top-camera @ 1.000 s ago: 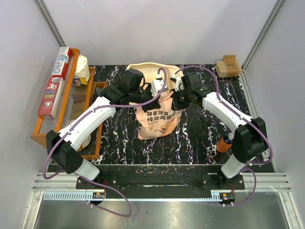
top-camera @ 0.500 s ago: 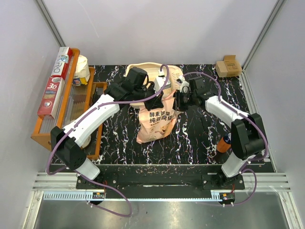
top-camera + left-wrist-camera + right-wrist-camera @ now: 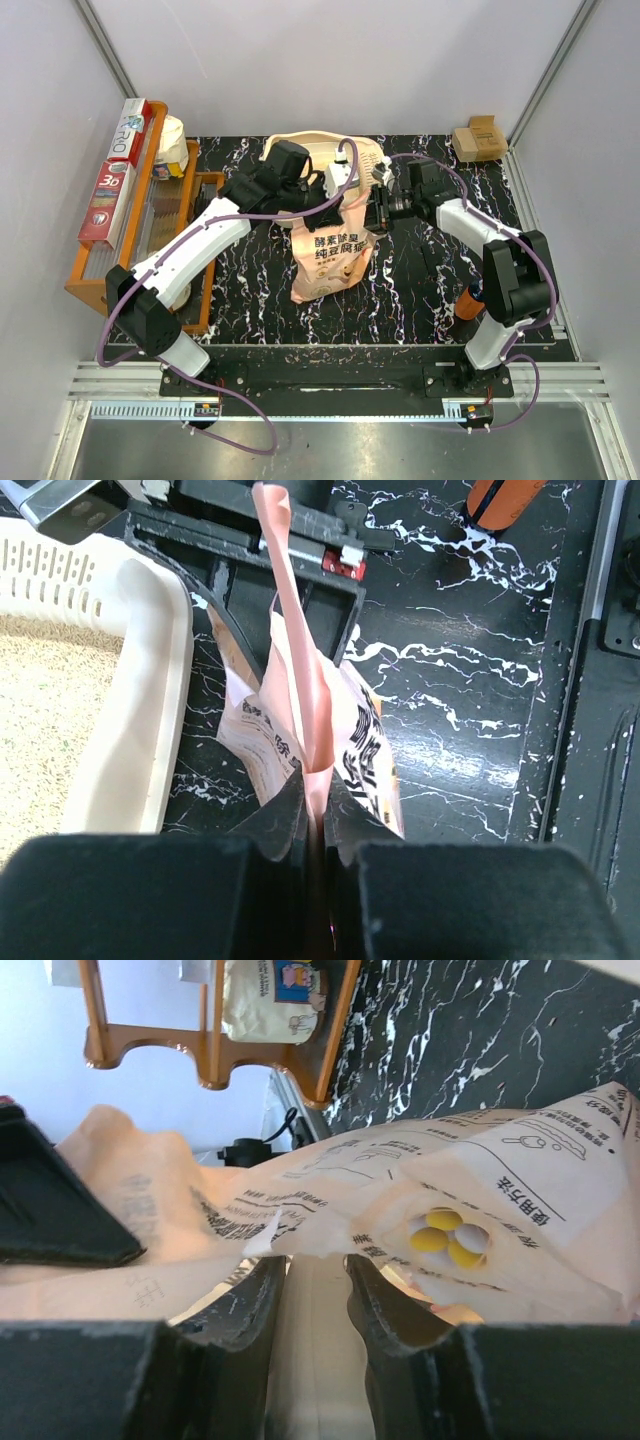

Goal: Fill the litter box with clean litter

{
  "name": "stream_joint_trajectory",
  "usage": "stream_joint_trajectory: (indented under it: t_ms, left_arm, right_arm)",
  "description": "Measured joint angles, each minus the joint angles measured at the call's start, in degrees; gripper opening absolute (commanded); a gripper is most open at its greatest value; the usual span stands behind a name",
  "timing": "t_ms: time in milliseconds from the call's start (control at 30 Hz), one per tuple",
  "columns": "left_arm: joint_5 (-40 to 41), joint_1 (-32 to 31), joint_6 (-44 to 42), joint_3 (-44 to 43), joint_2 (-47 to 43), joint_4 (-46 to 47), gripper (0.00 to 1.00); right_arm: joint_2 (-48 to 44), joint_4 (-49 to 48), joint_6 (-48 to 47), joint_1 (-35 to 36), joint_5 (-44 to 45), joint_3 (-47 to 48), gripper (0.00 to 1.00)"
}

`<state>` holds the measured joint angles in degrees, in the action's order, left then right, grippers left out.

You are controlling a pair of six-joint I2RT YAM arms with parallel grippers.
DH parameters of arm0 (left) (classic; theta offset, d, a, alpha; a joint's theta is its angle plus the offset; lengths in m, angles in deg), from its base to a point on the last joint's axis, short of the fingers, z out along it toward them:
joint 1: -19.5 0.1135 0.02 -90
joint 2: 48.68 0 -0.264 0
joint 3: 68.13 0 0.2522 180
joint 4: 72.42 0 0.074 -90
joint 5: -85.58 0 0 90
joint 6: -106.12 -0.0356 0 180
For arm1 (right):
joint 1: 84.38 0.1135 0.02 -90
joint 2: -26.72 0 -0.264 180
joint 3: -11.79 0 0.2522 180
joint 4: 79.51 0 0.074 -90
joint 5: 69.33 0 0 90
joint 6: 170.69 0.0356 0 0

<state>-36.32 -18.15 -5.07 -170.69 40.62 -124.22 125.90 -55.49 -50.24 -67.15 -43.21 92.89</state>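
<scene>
The cream litter box (image 3: 290,140) sits at the back of the table; its rim (image 3: 140,690) and slotted end show in the left wrist view. Pale clean litter (image 3: 40,710) lies inside it. The pink-and-white bag (image 3: 330,250) hangs between both arms, just in front of the box. My left gripper (image 3: 328,195) (image 3: 318,780) is shut on a pink strip of the bag's edge. My right gripper (image 3: 378,207) (image 3: 315,1260) grips the bag's upper right side, with a pale fold filling its jaws.
An orange wooden tray (image 3: 120,250) holding long boxes (image 3: 115,175) runs along the left side. A small cardboard box (image 3: 478,138) is at the back right. An orange bottle (image 3: 468,300) stands beside the right arm's base.
The right arm has drawn its elbow in and turned its wrist, still on the bag. The bag's lower end has swung slightly toward the front. The left arm has hardly moved.
</scene>
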Motion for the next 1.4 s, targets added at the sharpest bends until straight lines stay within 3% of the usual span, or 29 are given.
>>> stream_joint_trajectory:
  t_ms: [500,833,1400]
  left_arm:
    - [1.11,-0.35,-8.22,0.00,-1.77,-2.05,0.00]
    - [5.20,-0.33,-12.26,1.22,-6.40,-5.03,0.00]
    - [11.32,-0.15,-13.60,5.07,-10.08,-5.27,0.00]
  right_arm:
    - [1.84,3.56,3.74,-8.55,-10.88,4.33,0.00]
    - [2.58,4.66,7.85,-10.32,-12.41,9.14,0.00]
    - [5.42,5.64,10.27,-15.23,-15.32,9.29,0.00]
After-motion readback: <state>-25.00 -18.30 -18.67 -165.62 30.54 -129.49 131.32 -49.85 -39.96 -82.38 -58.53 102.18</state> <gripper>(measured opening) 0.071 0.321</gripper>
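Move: The right hand grips the clear scoop, its blade inside the litter bag; the litter box it is filling lies about 17 cm ahead, 12 cm left and 13 cm below. The bag's middle is some 6 cm back, 10 cm left and 10 cm below this hand. The left hand pinches the bag's rim, with the bag's middle about 5 cm back, 2 cm right and 15 cm below; from it the litter box is some 18 cm ahead, 1 cm right and 21 cm below. Still gripping the scoop, the right hand draws its blade out through the bag's mouth, going about 8 cm right with some 5 cm each of forward and rise, sinking slightly at the end; its fingers tip up to nearly level as the wrist rolls a little. The left hand keeps its pinch on the rim and, after a short hold, pulls it some 5 cm left, tilting nearly 20 degrees. ##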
